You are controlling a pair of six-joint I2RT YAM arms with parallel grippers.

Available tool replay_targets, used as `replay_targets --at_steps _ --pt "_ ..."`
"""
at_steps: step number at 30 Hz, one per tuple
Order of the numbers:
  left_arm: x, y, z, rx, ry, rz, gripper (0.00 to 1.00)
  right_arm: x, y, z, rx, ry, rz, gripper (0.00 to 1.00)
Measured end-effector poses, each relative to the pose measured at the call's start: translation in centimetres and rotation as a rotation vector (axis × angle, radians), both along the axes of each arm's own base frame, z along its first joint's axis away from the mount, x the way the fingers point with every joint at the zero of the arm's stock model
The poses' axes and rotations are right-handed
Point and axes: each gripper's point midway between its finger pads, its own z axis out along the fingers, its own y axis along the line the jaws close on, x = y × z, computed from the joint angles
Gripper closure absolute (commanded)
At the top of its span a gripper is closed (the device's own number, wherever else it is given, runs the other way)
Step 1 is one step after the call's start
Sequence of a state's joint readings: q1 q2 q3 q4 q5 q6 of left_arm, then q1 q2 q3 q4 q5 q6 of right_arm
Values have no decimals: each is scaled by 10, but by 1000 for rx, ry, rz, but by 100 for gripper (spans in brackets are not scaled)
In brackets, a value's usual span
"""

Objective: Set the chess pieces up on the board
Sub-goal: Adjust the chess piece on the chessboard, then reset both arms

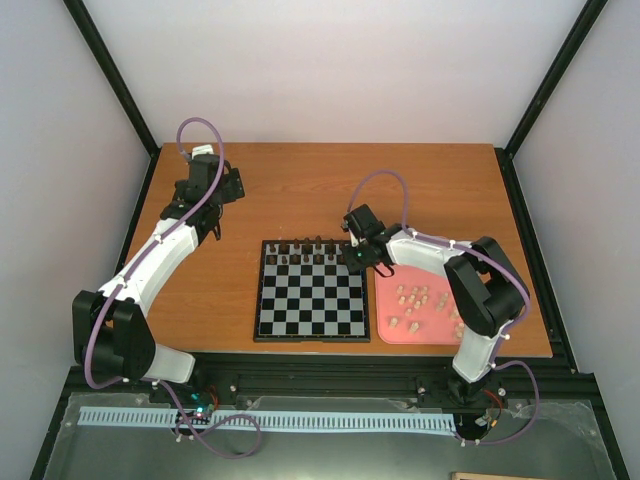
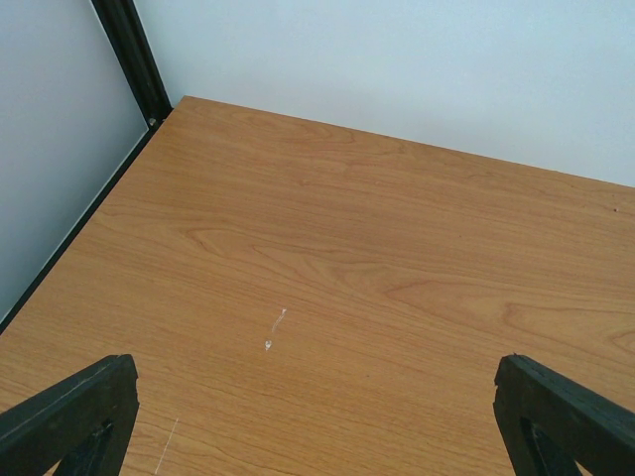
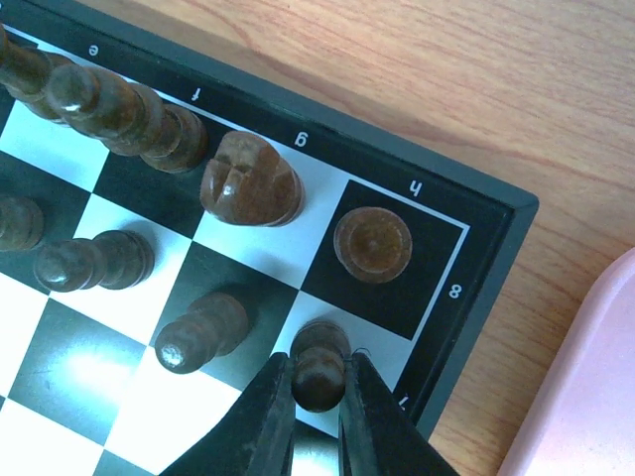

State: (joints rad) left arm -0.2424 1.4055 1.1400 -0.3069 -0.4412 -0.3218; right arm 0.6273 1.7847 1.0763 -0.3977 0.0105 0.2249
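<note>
The board [image 1: 308,312] lies flat between my arms, with dark chess pieces [image 1: 300,250] lined along its far two rows. In the right wrist view my right gripper [image 3: 319,385] is shut on a dark pawn [image 3: 320,359], which stands on the light square by the board's right edge, in front of the corner rook [image 3: 373,243]. A knight [image 3: 250,180] and another pawn [image 3: 203,332] stand to the left. Pale pieces [image 1: 415,297] lie in the pink tray [image 1: 392,280]. My left gripper [image 2: 317,426] hangs open over bare table, away from the board.
The pink tray [image 3: 585,397] sits close to the board's right edge, a narrow strip of wooden table [image 3: 516,337] between them. Black frame posts and white walls bound the table at the back and sides.
</note>
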Motion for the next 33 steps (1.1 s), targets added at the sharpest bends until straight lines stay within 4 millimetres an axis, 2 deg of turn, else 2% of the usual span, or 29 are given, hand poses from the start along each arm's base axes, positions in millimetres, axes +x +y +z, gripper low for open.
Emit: replay_targets --at_steps 13,24,28,33 --pt "0 0 0 0 0 0 0 -1 -6 0 -29 -5 -11 84" --pt "0 0 0 0 0 0 0 -1 -5 0 -24 -2 -8 70" --pt "1 0 -3 2 7 0 0 -2 -4 1 -19 -1 -6 60" --pt "2 0 -4 3 11 0 0 -1 -4 17 3 -33 -1 50"
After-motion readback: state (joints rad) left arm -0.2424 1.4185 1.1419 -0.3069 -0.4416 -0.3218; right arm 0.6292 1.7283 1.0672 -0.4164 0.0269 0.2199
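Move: The right fingers are already shut on the head of the pawn on h7, its middle about 1 cm below the hand point. The rook on h8 stands some 3 cm ahead of this hand, the pawn on g7 about 3 cm to its left, and the knight on g8 roughly 3 cm ahead and 3 cm left. From the idle left hand the held pawn lies about 25 cm right, 10 cm back and 21 cm below. Keep the right fingers pinched on the h7 pawn and slide it about half a centimetre to the right, away from the g7 pawn, without lifting. Stay down there while the fingers open and let go of its head, then rise about 1.5 cm straight up, still opening to nearly half. ##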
